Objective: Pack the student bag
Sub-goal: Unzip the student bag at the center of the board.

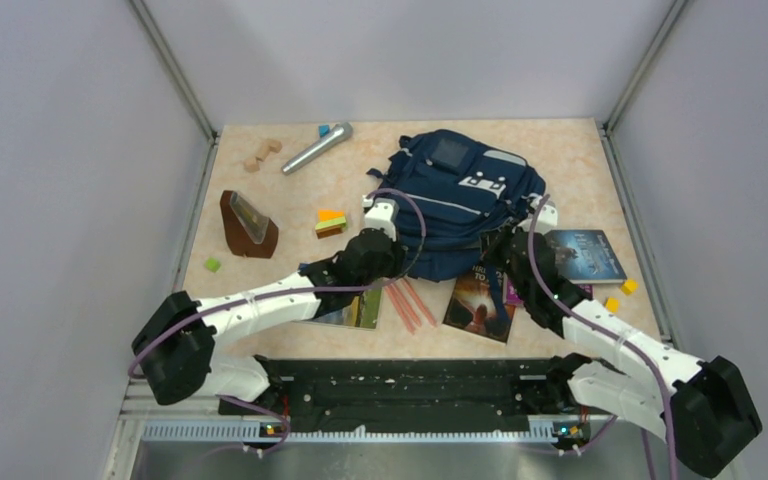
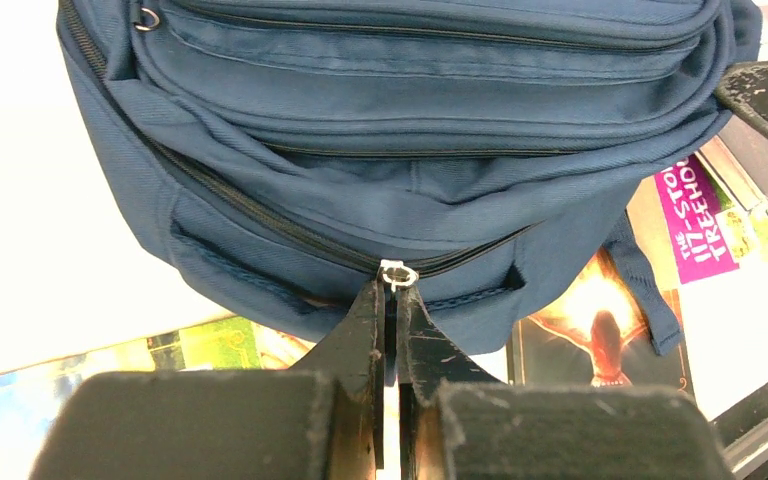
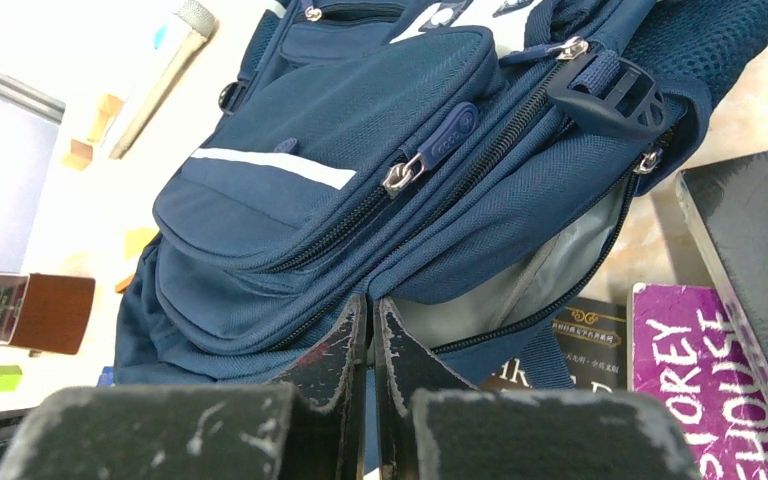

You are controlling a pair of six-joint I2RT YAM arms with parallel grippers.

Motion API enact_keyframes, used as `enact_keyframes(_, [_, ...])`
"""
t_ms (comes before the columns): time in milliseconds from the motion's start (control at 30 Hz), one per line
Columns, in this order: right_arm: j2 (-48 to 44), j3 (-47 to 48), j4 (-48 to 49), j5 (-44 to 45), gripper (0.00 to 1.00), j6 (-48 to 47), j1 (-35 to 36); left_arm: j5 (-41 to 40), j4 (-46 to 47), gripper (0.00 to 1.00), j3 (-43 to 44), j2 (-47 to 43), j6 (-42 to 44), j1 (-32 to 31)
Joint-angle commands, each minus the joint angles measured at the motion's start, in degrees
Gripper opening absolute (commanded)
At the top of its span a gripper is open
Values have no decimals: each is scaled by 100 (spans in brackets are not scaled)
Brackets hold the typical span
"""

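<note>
The student bag (image 1: 450, 190), navy with grey stripes, lies flat in the middle of the table over some books. My left gripper (image 1: 397, 262) is at its near left edge. In the left wrist view the left gripper (image 2: 392, 292) is shut on the tab of a silver zipper pull (image 2: 398, 274) on the bag (image 2: 410, 120). My right gripper (image 1: 503, 248) is at the bag's near right corner. The right wrist view shows the right gripper (image 3: 370, 308) shut on the blue fabric at the rim of the bag (image 3: 340, 130), beside a partly unzipped compartment with grey lining (image 3: 560, 255).
Books lie near the bag: an orange-covered one (image 1: 480, 300), a dark one (image 1: 585, 255), a green one (image 1: 360, 310) under my left arm and a purple one (image 3: 705, 390). Pink pencils (image 1: 405, 303) lie in front of the bag; coloured blocks (image 1: 330, 222), a brown stand (image 1: 248, 225) and a microphone (image 1: 317, 147) sit to the left.
</note>
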Motion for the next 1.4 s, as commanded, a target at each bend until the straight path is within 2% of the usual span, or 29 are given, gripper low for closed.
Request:
enact_keyframes(0, [162, 435, 172, -45, 0, -411, -466, 168, -181, 0, -138, -325, 211, 363])
enact_keyframes(467, [526, 611, 266, -377, 0, -763, -944, 384, -76, 0, -255, -279, 855, 1435])
enact_keyframes(767, [987, 921, 534, -578, 0, -873, -1173, 457, -128, 0, -167, 28, 1354, 1680])
enact_keyframes(833, [1218, 1098, 557, -663, 0, -951, -1240, 951, -80, 0, -165, 46, 1545, 1685])
enact_keyframes(933, [1552, 1473, 337, -796, 0, -1105, -1320, 2153, 136, 0, -185, 103, 1826, 1676])
enact_keyframes(1033, [1767, 1904, -121, -1510, 0, -1202, -1393, 3131, 457, 0, -207, 263, 1782, 1663])
enact_keyframes(1100, [1781, 1934, -224, -1932, 0, -1141, -1394, 3415, 604, 0, -168, 419, 1709, 1660])
enact_keyframes(1133, [1745, 1914, -283, -2091, 2, -1097, -1396, 3454, 623, 0, -134, 483, 1659, 1659])
enact_keyframes(1167, [1698, 1869, -359, -2130, 9, -1026, -1392, 3486, 634, 0, -92, 542, 1624, 1656])
enact_keyframes(1300, [1276, 1397, -413, -2214, 45, -769, -1395, 3670, 725, 0, 15, 736, 1489, 1651])
enact_keyframes(1367, [1038, 1145, -428, -2214, 58, -666, -1394, 3724, 818, 0, 31, 801, 1420, 1648])
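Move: The left fingers already grip the zipper pull at the bag's front; the zipper's run ahead rounds the bag's left side, about 11 cm ahead and 5 cm left. The pencils lie 5 cm back and 2 cm right, the blue book 4 cm back and 15 cm left, both about 9 cm below. The right fingers hold the bag's right front edge; from them the pull is about 17 cm left and 4 cm back, the dark-red book 7 cm back and 9 cm below. Keep the left gripper shut on the zipper pull and draw it left and forward about 7 cm along the bag's front, then ease back right and towards the base, sinking some 4 cm while turning about 20 degrees clockwise. Meanwhile carry the held right edge forward about 7 cm; at the end open the right fingers about halfway and let go of the cloth. ##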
